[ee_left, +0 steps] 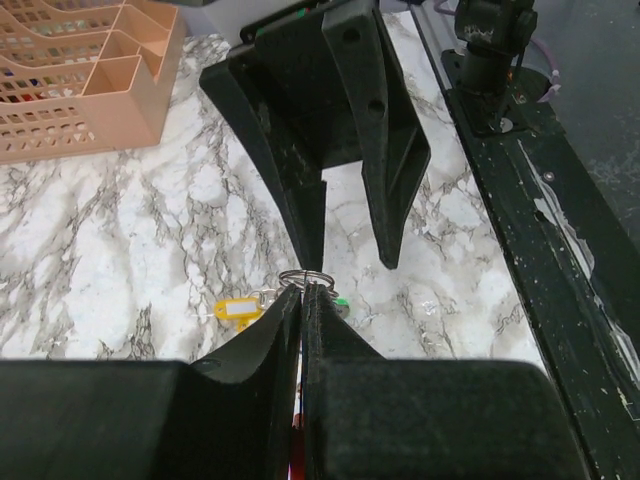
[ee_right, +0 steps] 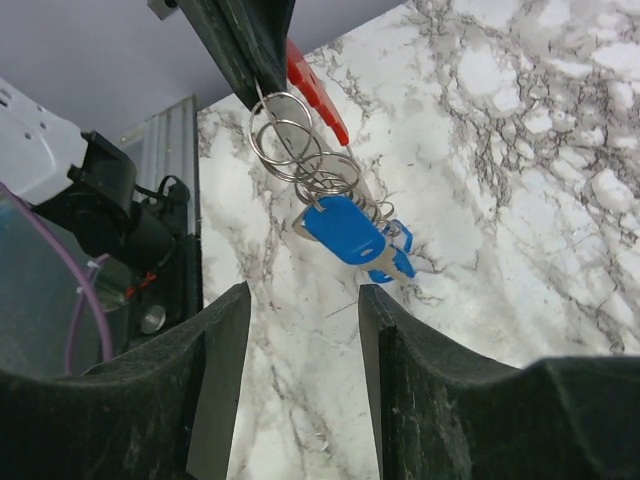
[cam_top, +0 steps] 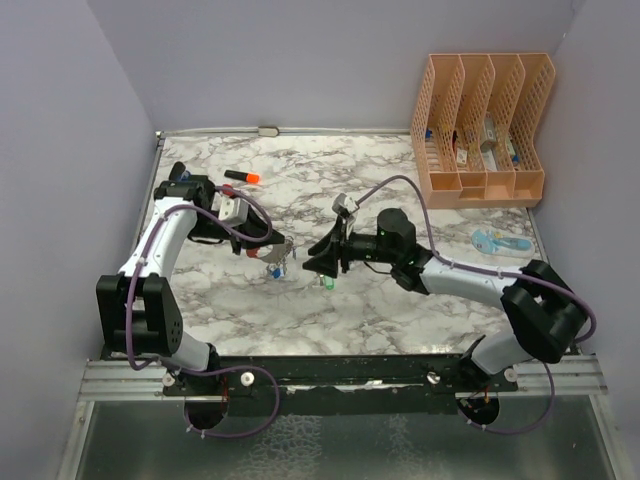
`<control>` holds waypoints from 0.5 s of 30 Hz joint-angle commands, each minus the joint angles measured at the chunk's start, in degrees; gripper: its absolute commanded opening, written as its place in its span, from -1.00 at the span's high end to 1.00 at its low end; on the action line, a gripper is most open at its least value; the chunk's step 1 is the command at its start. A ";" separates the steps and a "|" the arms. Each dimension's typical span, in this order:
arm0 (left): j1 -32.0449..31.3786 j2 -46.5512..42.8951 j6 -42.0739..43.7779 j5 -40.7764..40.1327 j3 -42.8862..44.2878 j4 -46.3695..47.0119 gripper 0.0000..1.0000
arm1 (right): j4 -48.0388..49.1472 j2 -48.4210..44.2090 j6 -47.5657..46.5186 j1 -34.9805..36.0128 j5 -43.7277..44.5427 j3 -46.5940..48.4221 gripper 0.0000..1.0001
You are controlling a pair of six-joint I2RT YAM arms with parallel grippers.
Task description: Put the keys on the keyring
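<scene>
My left gripper (cam_top: pixel 285 250) is shut on the keyring (ee_right: pixel 316 88), whose red side shows behind its fingertips. Silver split rings (ee_right: pixel 292 150) dangle from it, and a blue-headed key (ee_right: pixel 345 230) hangs on them. In the left wrist view a silver ring (ee_left: pixel 305 277) sticks out at the shut tips, with a yellow key tag (ee_left: pixel 238 311) and a bit of green (ee_left: pixel 342 300) below. My right gripper (ee_right: pixel 300 340) is open, just short of the blue key, with nothing between its fingers. A green key (cam_top: pixel 326 283) lies on the table under the right gripper (cam_top: pixel 325 258).
An orange marker (cam_top: pixel 243 177) lies at the back left. A peach file organiser (cam_top: pixel 480 130) stands at the back right. A light blue stapler (cam_top: pixel 498 243) lies in front of it. The black base rail (ee_left: pixel 540 250) runs along the near edge.
</scene>
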 commanded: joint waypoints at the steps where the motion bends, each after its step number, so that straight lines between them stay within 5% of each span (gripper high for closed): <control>1: 0.36 -2.89 -0.70 4.16 -0.90 -0.46 1.00 | 20.16 4.49 -3.02 0.31 -5.29 -2.25 0.02; 8: 0.35 -3.81 -1.93 4.72 -1.95 -0.37 1.00 | 44.26 9.54 3.41 0.31 -9.79 -5.76 -0.15; 15: -0.15 -3.97 -2.57 5.69 -2.52 -0.41 1.00 | 56.53 18.14 9.53 0.37 -13.60 -2.03 -0.37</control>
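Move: The ring bunch pinched in my left fingers sits roughly 4 cm left of my right hand, 3 cm ahead and 2 cm above it; from my left hand it is about 2 cm to the right, otherwise level. Its blue-tagged keys hang some 6 cm left, 1 cm back and 3 cm below my right hand. On the table, roughly 15 cm below that hand, lie the yellow-tagged keys 4 cm ahead and 3 cm right, and the green tag 1 cm back and 4 cm right. With my right hand empty and already half open, I raise it about 2.5 cm and bring it 2 cm left towards the held rings, drifting slightly back. Meanwhile I tip its fingertips up by nearly 20 degrees, roll its forward side upward, swing it a little counter-clockwise and spread the fingers wider. My left hand eases back about 1 cm, still pinching the rings. ##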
